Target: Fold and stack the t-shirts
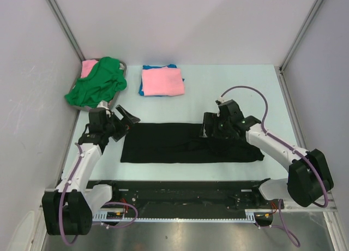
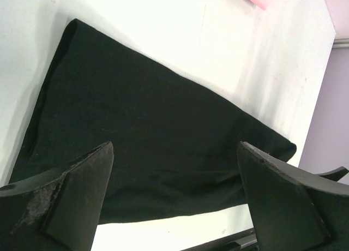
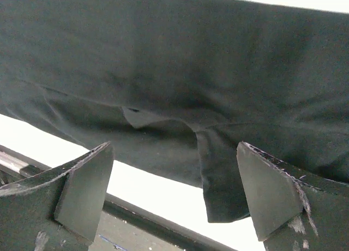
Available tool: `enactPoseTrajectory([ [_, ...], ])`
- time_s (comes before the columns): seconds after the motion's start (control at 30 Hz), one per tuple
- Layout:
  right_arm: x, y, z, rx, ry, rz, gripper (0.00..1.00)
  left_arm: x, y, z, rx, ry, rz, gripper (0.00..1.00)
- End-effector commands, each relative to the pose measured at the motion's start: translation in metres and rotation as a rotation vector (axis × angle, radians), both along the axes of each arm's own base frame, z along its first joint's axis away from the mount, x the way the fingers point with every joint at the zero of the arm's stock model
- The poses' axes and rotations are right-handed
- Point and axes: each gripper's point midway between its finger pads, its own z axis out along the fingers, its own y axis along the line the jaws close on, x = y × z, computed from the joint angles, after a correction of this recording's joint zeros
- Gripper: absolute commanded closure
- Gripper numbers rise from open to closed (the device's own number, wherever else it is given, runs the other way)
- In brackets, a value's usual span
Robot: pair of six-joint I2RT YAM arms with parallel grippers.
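Note:
A black t-shirt (image 1: 180, 143) lies folded into a long strip across the middle of the table, seen flat under the left wrist (image 2: 147, 136) and rumpled, with a flap hanging toward the near edge, under the right wrist (image 3: 218, 98). My left gripper (image 1: 126, 119) hovers open just off the strip's left end, nothing between its fingers (image 2: 76, 199). My right gripper (image 1: 210, 129) hangs open over the strip's right part, empty. A folded pink t-shirt (image 1: 162, 81) rests on a blue one (image 1: 143, 89) at the back. A crumpled green t-shirt (image 1: 98, 83) lies over another pink one (image 1: 88, 67).
The green and pink shirts sit in a grey basket (image 1: 123, 66) at the back left corner. Grey walls close the left, back and right sides. A black rail (image 1: 180, 193) with the arm bases runs along the near edge.

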Motion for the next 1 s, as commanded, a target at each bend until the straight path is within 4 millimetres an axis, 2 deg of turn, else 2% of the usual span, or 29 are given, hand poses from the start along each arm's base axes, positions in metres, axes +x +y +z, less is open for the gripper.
enactPoseTrajectory([
  [0.0,-0.021,-0.002,-0.014,-0.055,0.034,0.027,0.00,-0.005,0.000,0.007,0.007,-0.029,-0.030,0.00],
  [0.2,-0.060,-0.009,-0.028,-0.108,0.063,0.046,0.00,-0.008,-0.002,0.004,-0.001,-0.032,-0.040,0.00],
  [0.23,-0.069,-0.012,-0.037,-0.122,0.082,0.046,0.00,-0.008,-0.001,0.002,-0.002,-0.027,-0.036,0.00],
  [0.37,-0.100,-0.011,-0.052,-0.135,0.124,0.076,0.00,-0.011,-0.004,-0.001,-0.020,-0.030,-0.041,0.00],
  [0.5,-0.129,-0.001,-0.048,-0.123,0.141,0.125,0.00,-0.014,-0.004,-0.002,-0.020,-0.032,-0.041,0.00],
  [0.6,-0.135,-0.001,-0.035,-0.112,0.100,0.112,0.00,-0.014,-0.005,0.000,-0.021,-0.038,-0.044,0.00],
  [0.7,-0.123,-0.014,-0.014,-0.117,0.028,0.022,0.00,-0.013,-0.006,0.002,-0.030,-0.046,-0.048,0.00],
  [0.83,-0.088,-0.044,0.024,-0.156,-0.145,-0.200,0.00,-0.013,-0.007,0.001,-0.033,-0.042,-0.054,0.00],
  [0.9,-0.073,-0.060,0.031,-0.164,-0.186,-0.304,0.00,-0.013,-0.007,0.002,-0.033,-0.049,-0.054,0.00],
  [0.97,-0.059,-0.076,0.029,-0.210,-0.206,-0.381,0.00,-0.013,-0.007,0.000,-0.034,-0.050,-0.051,0.00],
])
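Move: The black t-shirt's loose flap on its near edge lies about 12 cm back from the right hand, some 4 cm to its right and 9 cm below. The middle of the black t-shirt is roughly 3 cm back and 5 cm left of that hand, the pink t-shirt about 28 cm ahead and 18 cm left. From the left hand the flap is some 15 cm back, 35 cm right and 11 cm lower. With its fingers wide open and pointing slantwise down, the right hand sweeps back about 13 cm over the black t-shirt towards its near edge, sinking some 5 cm on the way to come low over the cloth, and turns slightly counter-clockwise. Near that edge it reverses, rising about 7 cm while going forward and to the right by roughly 4 cm each, the wrist swinging back clockwise; whether the fingers brushed the cloth can't be seen. ##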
